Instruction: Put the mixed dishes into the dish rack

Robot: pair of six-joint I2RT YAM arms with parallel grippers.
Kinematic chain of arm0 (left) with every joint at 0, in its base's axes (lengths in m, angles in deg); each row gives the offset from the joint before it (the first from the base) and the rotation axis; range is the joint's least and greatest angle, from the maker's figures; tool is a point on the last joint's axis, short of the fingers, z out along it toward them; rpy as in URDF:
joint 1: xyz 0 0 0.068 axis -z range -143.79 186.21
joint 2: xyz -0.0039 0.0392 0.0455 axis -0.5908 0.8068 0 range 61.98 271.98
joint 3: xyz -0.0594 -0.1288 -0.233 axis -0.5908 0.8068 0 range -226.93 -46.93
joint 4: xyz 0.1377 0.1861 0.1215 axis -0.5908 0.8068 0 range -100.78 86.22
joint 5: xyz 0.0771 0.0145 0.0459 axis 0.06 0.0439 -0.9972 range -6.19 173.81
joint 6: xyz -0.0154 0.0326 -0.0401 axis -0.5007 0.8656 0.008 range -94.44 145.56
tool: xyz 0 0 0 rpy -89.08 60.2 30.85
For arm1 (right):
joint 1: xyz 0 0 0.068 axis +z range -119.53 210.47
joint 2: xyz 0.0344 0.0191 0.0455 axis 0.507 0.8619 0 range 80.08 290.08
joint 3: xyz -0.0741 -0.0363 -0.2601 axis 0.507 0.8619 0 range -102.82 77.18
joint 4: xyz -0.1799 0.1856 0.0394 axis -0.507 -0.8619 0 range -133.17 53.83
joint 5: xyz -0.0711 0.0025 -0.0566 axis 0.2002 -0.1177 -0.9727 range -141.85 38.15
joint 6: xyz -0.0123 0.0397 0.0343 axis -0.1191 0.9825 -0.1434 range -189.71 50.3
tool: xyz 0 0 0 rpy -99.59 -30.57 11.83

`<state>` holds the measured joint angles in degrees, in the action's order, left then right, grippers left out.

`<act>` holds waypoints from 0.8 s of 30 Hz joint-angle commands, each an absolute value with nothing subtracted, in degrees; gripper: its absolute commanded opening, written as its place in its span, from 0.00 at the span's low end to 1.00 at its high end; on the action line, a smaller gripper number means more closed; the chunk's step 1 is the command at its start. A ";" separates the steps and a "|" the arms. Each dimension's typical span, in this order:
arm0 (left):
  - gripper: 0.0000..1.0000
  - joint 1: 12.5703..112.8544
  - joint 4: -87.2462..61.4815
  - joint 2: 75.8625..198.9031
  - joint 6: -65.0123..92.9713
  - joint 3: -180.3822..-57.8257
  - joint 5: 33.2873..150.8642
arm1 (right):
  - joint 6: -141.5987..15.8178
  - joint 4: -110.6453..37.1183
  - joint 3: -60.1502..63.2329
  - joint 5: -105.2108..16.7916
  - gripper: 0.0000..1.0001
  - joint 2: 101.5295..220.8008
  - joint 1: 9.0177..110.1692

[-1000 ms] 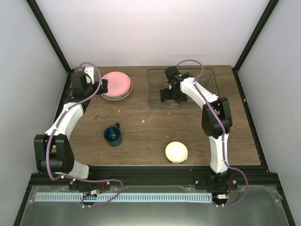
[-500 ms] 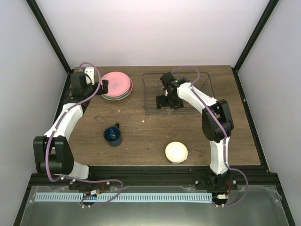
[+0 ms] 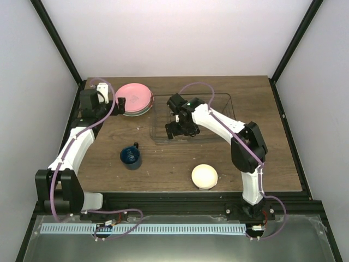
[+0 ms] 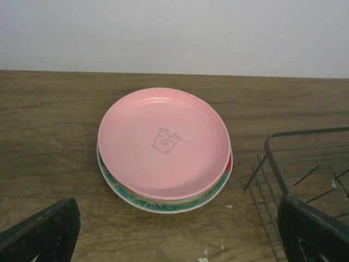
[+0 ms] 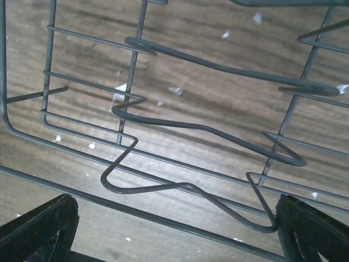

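The pink plate [image 3: 134, 97] [image 4: 163, 142] tops a stack at the back left. Under it lie a pale plate edge and the teal-and-red patterned plate [image 4: 163, 203]. My left gripper [image 3: 121, 102] [image 4: 177, 234] is open just short of the stack's near edge, holding nothing. The wire dish rack [image 3: 158, 117] [image 4: 272, 164] [image 5: 202, 128] stands right of the stack with no dishes in it. My right gripper [image 3: 180, 131] [image 5: 177, 229] hangs open, low inside the rack's near-left part, over its divider wires. The dark blue mug [image 3: 131, 156] and the cream bowl [image 3: 204, 176] sit near the front.
White crumbs dot the brown table [image 3: 163, 164] [image 5: 174, 90] under and beside the rack. Black frame posts run along both sides, and a metal rail [image 3: 163, 228] lies behind the arm bases.
The dish rack has slid left across the table toward the plate stack, together with my right gripper inside it. My left arm has pulled back slightly from the stack.
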<state>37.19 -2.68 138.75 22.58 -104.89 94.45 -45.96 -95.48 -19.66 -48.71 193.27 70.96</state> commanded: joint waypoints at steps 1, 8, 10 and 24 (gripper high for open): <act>1.00 37.53 -2.63 136.10 22.32 -102.81 95.15 | -45.46 -97.85 -19.31 -47.98 1.00 190.74 74.71; 1.00 37.53 -2.35 134.84 22.46 -101.62 95.76 | -46.01 -99.13 -20.84 -45.33 1.00 190.32 76.20; 1.00 37.58 -2.43 134.90 22.55 -101.31 96.21 | -45.76 -99.31 -21.31 -45.90 1.00 189.57 76.26; 1.00 38.46 -2.04 136.63 19.84 -101.36 97.16 | -47.31 -104.47 -31.49 -59.65 1.00 184.60 72.38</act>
<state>37.82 -2.09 135.93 21.90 -100.87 97.11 -45.98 -102.78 -26.85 -54.53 186.69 75.50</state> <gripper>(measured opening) 0.995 0.999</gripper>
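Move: The right hand points down with open fingers inside the dish rack, close to its near wall. The rack's middle lies about 7 cm ahead, 4 cm to the right and 4 cm below. From this hand the mug is roughly 8 cm back, 21 cm left and 7 cm lower, and the pink-topped plate stack some 19 cm ahead, 22 cm left and 9 cm lower. From the left hand, the rack is about 29 cm right, 3 cm back and 18 cm down. Draw the right gripper back about 4 cm and slightly left, fingers still wide open and bearing on the rack's near side to drag it. Then stop and lift some 8 cm out of the rack, easing forward a couple of centimetres as the fingertips tilt about 10 degrees forward. Ease the open left gripper back about 2 cm, slightly down and right, without touching the plates. ##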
